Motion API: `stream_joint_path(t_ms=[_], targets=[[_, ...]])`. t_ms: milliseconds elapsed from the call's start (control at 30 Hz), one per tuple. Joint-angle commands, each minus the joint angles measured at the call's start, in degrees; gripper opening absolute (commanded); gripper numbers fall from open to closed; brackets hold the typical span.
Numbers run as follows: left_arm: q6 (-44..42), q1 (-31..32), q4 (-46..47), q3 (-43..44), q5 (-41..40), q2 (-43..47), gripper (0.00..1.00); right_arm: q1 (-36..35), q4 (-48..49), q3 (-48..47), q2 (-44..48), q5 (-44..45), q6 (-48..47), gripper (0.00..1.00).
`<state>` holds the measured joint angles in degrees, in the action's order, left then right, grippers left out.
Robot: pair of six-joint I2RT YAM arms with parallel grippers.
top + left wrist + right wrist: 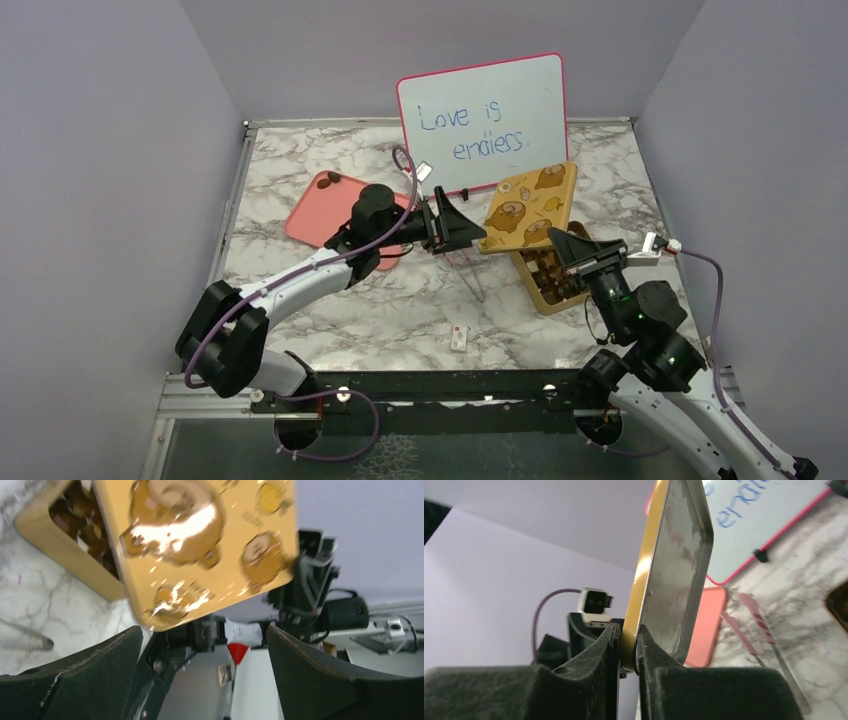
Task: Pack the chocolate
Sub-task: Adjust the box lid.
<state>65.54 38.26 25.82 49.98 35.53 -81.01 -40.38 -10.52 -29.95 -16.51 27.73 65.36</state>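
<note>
Dark chocolate pieces fill the open gold box at centre right; the left wrist view shows them in the box too. Two more chocolate pieces lie on the pink tray. The gold lid, printed with bears, hangs tilted above the box. My right gripper is shut on the lid's near edge. My left gripper is open just left of the lid, apart from it, with nothing between its fingers.
A whiteboard reading "Love is endless." leans against the back wall. Thin tongs lie on the marble table between the arms, pink-tipped in the right wrist view. A small white tag lies near the front edge.
</note>
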Motion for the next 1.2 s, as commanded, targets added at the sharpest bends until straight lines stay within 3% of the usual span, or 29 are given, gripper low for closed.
stream_joint_path(t_ms=[0, 167, 400, 733, 800, 1033, 1167], targets=[[-1.3, -0.5, 2.5, -5.6, 8.5, 7.1, 0.96, 0.1, 13.5, -6.2, -2.0, -13.1, -14.0, 0.01], [-2.1, -3.2, 2.4, -8.5, 4.4, 17.0, 0.99, 0.1, 15.0, -8.7, -5.0, -25.7, -17.4, 0.01], [-4.7, -5.6, 2.4, -4.4, 4.7, 19.0, 0.99, 0.1, 24.2, -6.6, -5.2, -40.6, -12.4, 0.01], [-1.4, -6.0, 6.0, -7.5, 0.2, 25.6, 0.98, 0.1, 25.4, -8.6, -4.9, -44.9, -9.4, 0.01], [0.2, -6.0, 9.0, -8.3, 0.1, 27.8, 0.92, 0.1, 24.7, -8.5, -5.1, -45.1, -9.2, 0.01], [3.9, -6.0, 11.4, -10.7, -2.0, 35.6, 0.53, 0.1, 22.9, -4.6, -2.7, -39.7, -4.7, 0.01], [5.7, -6.0, 11.9, -12.1, -2.6, 36.7, 0.47, 0.1, 23.3, -2.9, -3.4, -39.4, -2.7, 0.01]])
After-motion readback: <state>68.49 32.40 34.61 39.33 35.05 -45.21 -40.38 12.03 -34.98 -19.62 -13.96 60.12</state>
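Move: The lid is still held in the right hand near its near right corner; its middle lies about 6 cm ahead of that hand, 5 cm left and 2 cm above. From the open left hand, the lid's middle is about 6 cm ahead, 9 cm right and 2 cm up. The chocolate box sits some 26 cm below the left hand, 22 cm right and 4 cm ahead; from the right hand, 28 cm below, 7 cm right and 5 cm ahead. Keeping its pinch on the lid, the right hand lifts it about 11 cm while drawing back and left, fingers tilting up and swinging nearly 40 degrees counter-clockwise. The left hand first backs off, then climbs leftwards with a short pause, some 15 cm up in all, its fingers tipping upward; at the end they close to about half open around the lid's left edge. ##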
